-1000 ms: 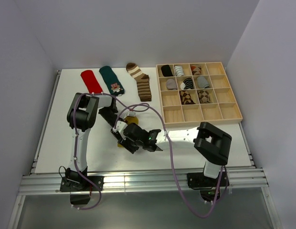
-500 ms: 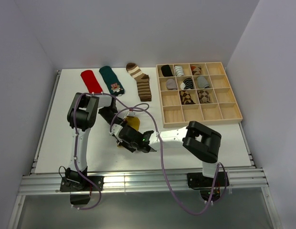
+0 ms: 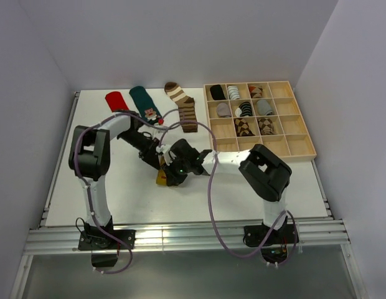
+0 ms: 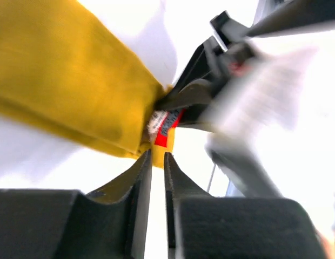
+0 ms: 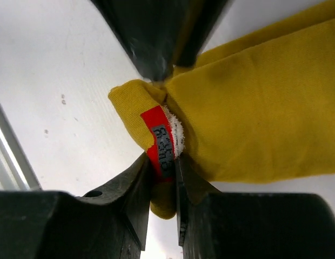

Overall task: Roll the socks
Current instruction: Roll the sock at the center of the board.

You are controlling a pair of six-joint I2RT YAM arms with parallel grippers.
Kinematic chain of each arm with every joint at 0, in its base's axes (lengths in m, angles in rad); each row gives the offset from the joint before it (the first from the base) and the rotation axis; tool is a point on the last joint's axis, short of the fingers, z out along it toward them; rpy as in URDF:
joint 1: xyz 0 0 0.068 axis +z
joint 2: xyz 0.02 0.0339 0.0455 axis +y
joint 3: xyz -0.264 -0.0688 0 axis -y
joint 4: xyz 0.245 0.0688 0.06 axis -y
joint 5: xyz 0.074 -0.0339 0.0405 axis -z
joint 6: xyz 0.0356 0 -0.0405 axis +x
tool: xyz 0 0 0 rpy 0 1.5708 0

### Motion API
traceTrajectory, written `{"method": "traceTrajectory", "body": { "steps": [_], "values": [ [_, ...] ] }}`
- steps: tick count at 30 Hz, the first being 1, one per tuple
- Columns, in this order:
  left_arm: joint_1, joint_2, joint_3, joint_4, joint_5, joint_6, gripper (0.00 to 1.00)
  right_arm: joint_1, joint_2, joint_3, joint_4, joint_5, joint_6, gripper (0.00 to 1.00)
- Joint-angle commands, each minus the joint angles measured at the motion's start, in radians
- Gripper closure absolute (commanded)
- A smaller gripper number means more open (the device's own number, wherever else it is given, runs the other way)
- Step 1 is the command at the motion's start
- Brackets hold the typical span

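The mustard yellow sock [image 3: 162,178] lies mid-table, partly hidden under both grippers. My left gripper [image 3: 158,160] is shut, its tips empty just above the sock. My right gripper [image 3: 172,170] is shut on the folded end of the sock [image 5: 254,108], at its red label [image 5: 162,143]. The two grippers meet tip to tip; the left gripper's dark fingers [image 5: 156,38] show at the top of the right wrist view. The red sock [image 3: 119,106], the teal sock [image 3: 146,104] and the brown-and-cream striped sock [image 3: 184,107] lie flat at the back.
A wooden compartment tray [image 3: 302,146] stands at the back right, with several rolled socks in it, among them brown argyle ones [image 3: 243,127]. Purple cables loop over the table around both arms.
The right gripper has closed on the mustard sock, while the left has lifted off it. The left arm's elbow swung toward the back left, and the right arm shifted slightly toward the back.
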State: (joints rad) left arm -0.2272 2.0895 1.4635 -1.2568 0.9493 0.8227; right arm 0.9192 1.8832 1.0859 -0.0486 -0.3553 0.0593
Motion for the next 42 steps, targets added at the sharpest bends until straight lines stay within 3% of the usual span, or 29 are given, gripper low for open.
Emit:
{"method": "traceTrajectory", "body": {
  "steps": [1,6,7,11,17,20,25,32,37,42],
  "values": [
    [0.038,-0.132,-0.040,0.201,0.029,-0.161,0.82,-0.055,0.066,0.057,-0.078,-0.204,0.036,0.91],
    [0.077,-0.278,-0.223,0.420,-0.078,-0.223,0.81,-0.108,0.184,0.210,-0.236,-0.350,0.037,0.91],
    [0.077,-0.354,-0.264,0.536,-0.113,-0.250,0.82,-0.118,0.206,0.238,-0.266,-0.381,0.049,0.91],
    [0.075,-0.526,-0.413,0.707,-0.213,-0.249,0.81,-0.154,0.318,0.367,-0.421,-0.447,0.034,0.90],
    [0.040,-0.739,-0.590,0.856,-0.352,-0.145,0.62,-0.203,0.415,0.505,-0.572,-0.567,0.027,0.87],
    [-0.064,-0.838,-0.722,0.965,-0.518,-0.065,0.52,-0.215,0.439,0.538,-0.612,-0.557,0.036,0.87],
    [-0.297,-0.954,-0.925,1.149,-0.693,-0.002,0.48,-0.217,0.459,0.566,-0.634,-0.534,0.053,0.84],
    [-0.425,-0.994,-1.038,1.284,-0.736,0.004,0.45,-0.221,0.488,0.597,-0.655,-0.536,0.053,0.83],
    [-0.458,-0.970,-1.072,1.378,-0.735,0.009,0.45,-0.223,0.491,0.606,-0.662,-0.534,0.050,0.83],
    [-0.472,-0.904,-1.054,1.372,-0.730,0.021,0.47,-0.226,0.491,0.603,-0.662,-0.531,0.053,0.83]
  ]
}}
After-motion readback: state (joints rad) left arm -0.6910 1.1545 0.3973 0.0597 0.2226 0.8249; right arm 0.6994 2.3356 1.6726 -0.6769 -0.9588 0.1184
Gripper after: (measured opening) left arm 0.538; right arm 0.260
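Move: The yellow sock's rolled end is already pinched between the right fingers, with the flat rest of the sock centred about 5 cm ahead. From the left hand, the rolled end lies some 5 cm back, 2 cm right and 3 cm below. Also from the left hand, the green sock is about 20 cm ahead and 4 cm left, the striped brown sock 19 cm ahead and 9 cm right, both some 5 cm lower. Right hand keeps its pinch, turning the roll some 45 degrees forward; left swings back towards the roll, opening. ##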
